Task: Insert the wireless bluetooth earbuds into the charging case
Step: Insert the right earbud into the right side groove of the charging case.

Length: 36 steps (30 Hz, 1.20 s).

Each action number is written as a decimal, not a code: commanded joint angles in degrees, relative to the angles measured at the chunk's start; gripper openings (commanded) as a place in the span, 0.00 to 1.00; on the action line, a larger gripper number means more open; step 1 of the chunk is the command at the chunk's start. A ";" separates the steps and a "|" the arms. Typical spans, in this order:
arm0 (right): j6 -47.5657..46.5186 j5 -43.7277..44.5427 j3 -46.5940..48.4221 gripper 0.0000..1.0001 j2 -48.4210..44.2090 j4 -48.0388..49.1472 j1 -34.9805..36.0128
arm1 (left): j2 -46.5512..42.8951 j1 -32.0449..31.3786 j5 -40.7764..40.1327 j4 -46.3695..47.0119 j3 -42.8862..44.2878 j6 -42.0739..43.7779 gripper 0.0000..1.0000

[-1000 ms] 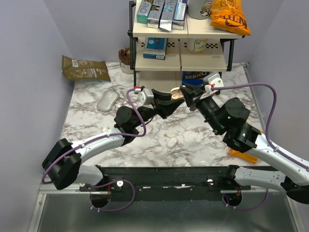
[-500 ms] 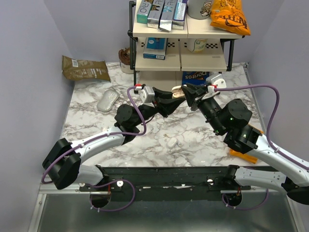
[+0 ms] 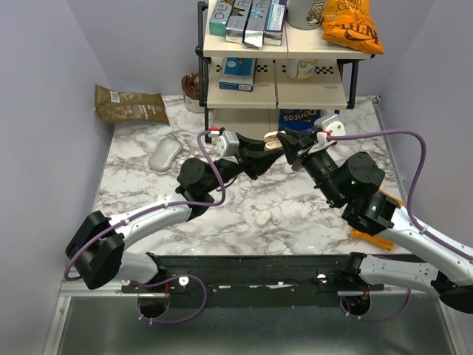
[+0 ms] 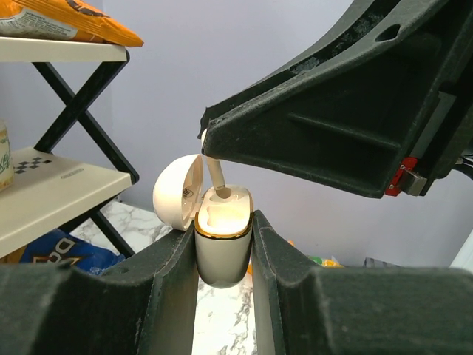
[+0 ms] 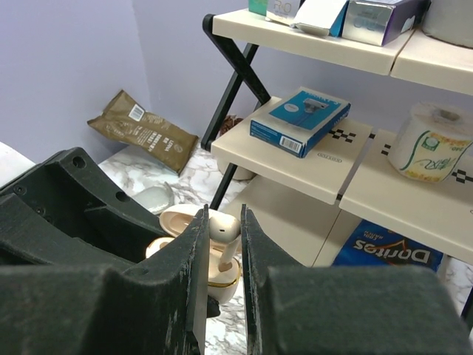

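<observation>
The charging case (image 4: 222,248) is white with a gold rim, and its lid (image 4: 177,196) is flipped open to the left. My left gripper (image 4: 224,225) is shut on its body and holds it upright above the table. An earbud (image 5: 224,225) is pinched in my right gripper (image 5: 223,216), directly over the case (image 5: 222,277). Its stem (image 4: 216,177) points down, with the tip inside the case's opening. In the top view both grippers meet mid-table, left (image 3: 259,150) and right (image 3: 288,145), with the case (image 3: 272,142) between them.
A small white piece (image 3: 264,217) lies on the marble table near the front. A clear plastic tray and a brown bag (image 3: 129,104) sit at the left. A shelf rack (image 3: 281,74) stands behind with a Doritos bag (image 3: 299,118) under it. An orange object (image 3: 373,238) lies at the right.
Both grippers have barely moved, staying together. The grips on the case and the earbud are unchanged.
</observation>
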 commanded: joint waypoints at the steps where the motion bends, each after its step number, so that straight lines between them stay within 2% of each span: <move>1: 0.52 0.55 -1.28 0.01 -1.04 -0.27 0.38 | -0.35 0.11 -1.19 2.05 2.15 0.35 0.00; 16: -1.51 0.12 -1.03 0.02 -1.04 -1.76 0.29 | -0.62 0.02 -1.10 2.32 2.06 0.26 0.00; 18: -0.98 -0.15 -0.67 0.11 -0.78 -2.20 0.38 | -0.53 0.11 -1.10 2.23 2.24 0.52 0.00; 19: -0.72 -0.06 -0.32 0.19 -0.78 -2.73 0.29 | -0.53 0.11 -1.10 2.23 2.24 0.61 0.00; 22: -0.19 0.38 0.38 0.35 -0.51 -3.17 0.29 | -0.53 0.11 -1.10 2.32 2.15 0.61 0.00; 25: 0.34 0.73 0.82 0.44 -0.42 -3.35 0.38 | -0.62 0.11 -1.10 2.58 1.80 0.61 0.00; 30: 0.95 1.43 1.70 0.50 -0.07 -3.52 0.29 | -0.62 0.11 -1.19 2.93 1.54 0.70 0.00; 36: 2.71 1.96 2.84 0.63 -0.34 -3.96 0.29 | -0.62 0.11 -1.36 3.11 1.19 0.87 0.00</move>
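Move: The charging case I'm aiming for, with its right groove, is just below my right fingertips: its middle is about 2 cm to the left, 1 cm back and some 3 cm down. The opened lid stands about 2 cm ahead, 2 cm left and 1 cm lower; the Doritos bag is far off, roughly 27 cm ahead, 5 cm right and 28 cm below. For my left hand the case is right at the fingertips, about 1 cm right and 1 cm up. With the earbud's stem already at the groove, I ease my right hand down by about 1 cm to feed it into the case, then open my fingers well apart and let the bud go; last, I come back up some half a centimetre. My left hand stays put and keeps its grip on the case. ##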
